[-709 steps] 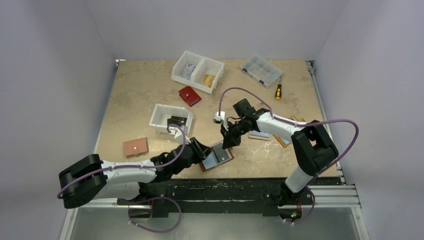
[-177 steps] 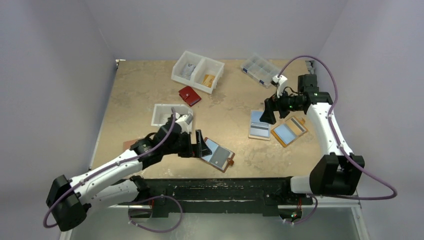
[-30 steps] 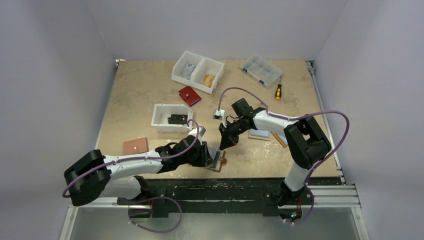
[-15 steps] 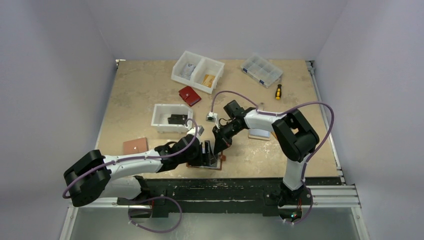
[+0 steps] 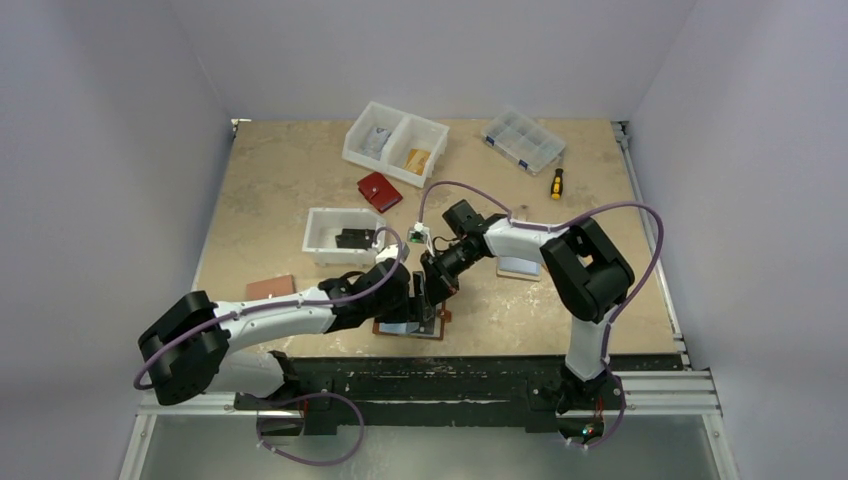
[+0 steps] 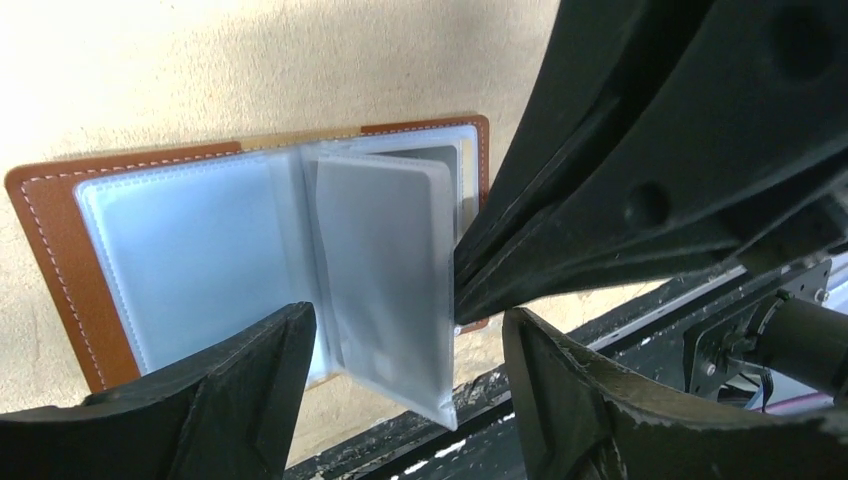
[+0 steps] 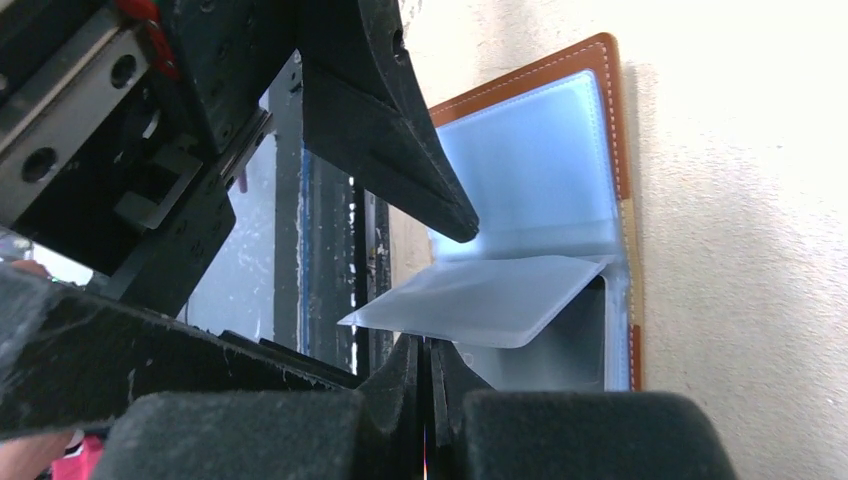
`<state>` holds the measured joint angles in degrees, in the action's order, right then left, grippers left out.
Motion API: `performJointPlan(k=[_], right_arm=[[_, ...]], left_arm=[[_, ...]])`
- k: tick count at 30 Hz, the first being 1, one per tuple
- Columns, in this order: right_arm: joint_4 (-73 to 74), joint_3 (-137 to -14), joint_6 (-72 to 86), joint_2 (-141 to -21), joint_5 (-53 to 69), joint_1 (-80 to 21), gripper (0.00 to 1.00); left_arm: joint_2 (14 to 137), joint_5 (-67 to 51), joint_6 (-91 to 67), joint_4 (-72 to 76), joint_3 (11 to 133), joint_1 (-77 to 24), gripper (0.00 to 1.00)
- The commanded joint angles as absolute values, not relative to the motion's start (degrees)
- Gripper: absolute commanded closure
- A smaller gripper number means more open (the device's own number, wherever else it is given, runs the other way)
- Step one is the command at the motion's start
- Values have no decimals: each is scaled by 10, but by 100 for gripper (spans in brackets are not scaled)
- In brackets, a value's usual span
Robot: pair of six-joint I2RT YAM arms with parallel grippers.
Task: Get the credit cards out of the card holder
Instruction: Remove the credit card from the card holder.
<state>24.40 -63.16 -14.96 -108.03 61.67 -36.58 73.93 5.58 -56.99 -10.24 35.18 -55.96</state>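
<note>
The card holder [image 5: 392, 330] lies open near the table's front edge, brown leather [image 6: 45, 250] round clear sleeves. One clear sleeve page [image 6: 385, 290] stands up from its spine. My left gripper [image 6: 408, 330] hangs open over it, the raised page loose between its fingers. My right gripper [image 7: 428, 345] is shut with nothing seen between its tips, which sit just under that page [image 7: 480, 300]. From above, the left gripper [image 5: 405, 300] and the right gripper [image 5: 432, 290] crowd together over the holder. A dark credit card [image 6: 445, 175] shows through the sleeve beneath the page.
A white tray [image 5: 318, 228] with a black object stands behind the left arm. Farther back are a red wallet [image 5: 379, 191], a two-part bin [image 5: 395, 140], a clear organiser [image 5: 522, 140] and a screwdriver [image 5: 556, 183]. A tan holder [image 5: 270, 287] lies left, a blue-panelled one [image 5: 520, 268] right.
My left gripper has opened and let go of the holder, which now lies flat and open. My right gripper, still shut, has moved left to the raised page.
</note>
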Motion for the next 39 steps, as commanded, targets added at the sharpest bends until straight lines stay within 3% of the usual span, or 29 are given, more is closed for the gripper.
performJointPlan(k=[1,17,21,29,31,35,39], right_arm=[[262,-657,-161,-1091,655,-372,100],[307,-677,-216,-1088,679,-375,100],[322,-678,-241,-1072,670,-375,100],[399,-690,-340,-1024,642,-375,100],[455,-698,-399,-1013,643,-374,97],[597,-734,-552,-1013,650,-374,81],[641,-731,-631,-997,651,-374,69]], left_arm=[[756,83,-567,-144,395,-557,29],[765,133,-567,-223,418,-556,54],[761,145,-568,-243,419,-556,69],[736,153,-573,-242,403,-553,74],[734,151,-565,-238,401,-553,78],[731,142,-559,-222,395,-552,78],[727,131,-562,-197,384,-551,78]])
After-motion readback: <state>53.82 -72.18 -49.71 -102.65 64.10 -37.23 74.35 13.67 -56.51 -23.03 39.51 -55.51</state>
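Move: Between the left hand's wide-open fingers stands the card holder's clear sleeve, its middle about 2 cm ahead of that hand, 1 cm left and 1 cm below; from the closed right hand it lies some 2 cm ahead, 2 cm left and 1 cm down. Roughly 3 to 4 cm below the left hand and 1 cm ahead lie the blue left panel, 6 cm to its left, the grey card, 1 cm to its right, and the clasp, 6 cm to its right. Closing from wide to nearly shut around the standing sleeve, the left hand waits at first, then goes about 4 cm left with it, rolling some 10 degrees, left side rising. The right hand's closed tips start against the sleeve's free edge and edge slightly left; then the hand backs off about 5 cm up, also right and back, turning some 25 degrees and parting its fingers a little. ##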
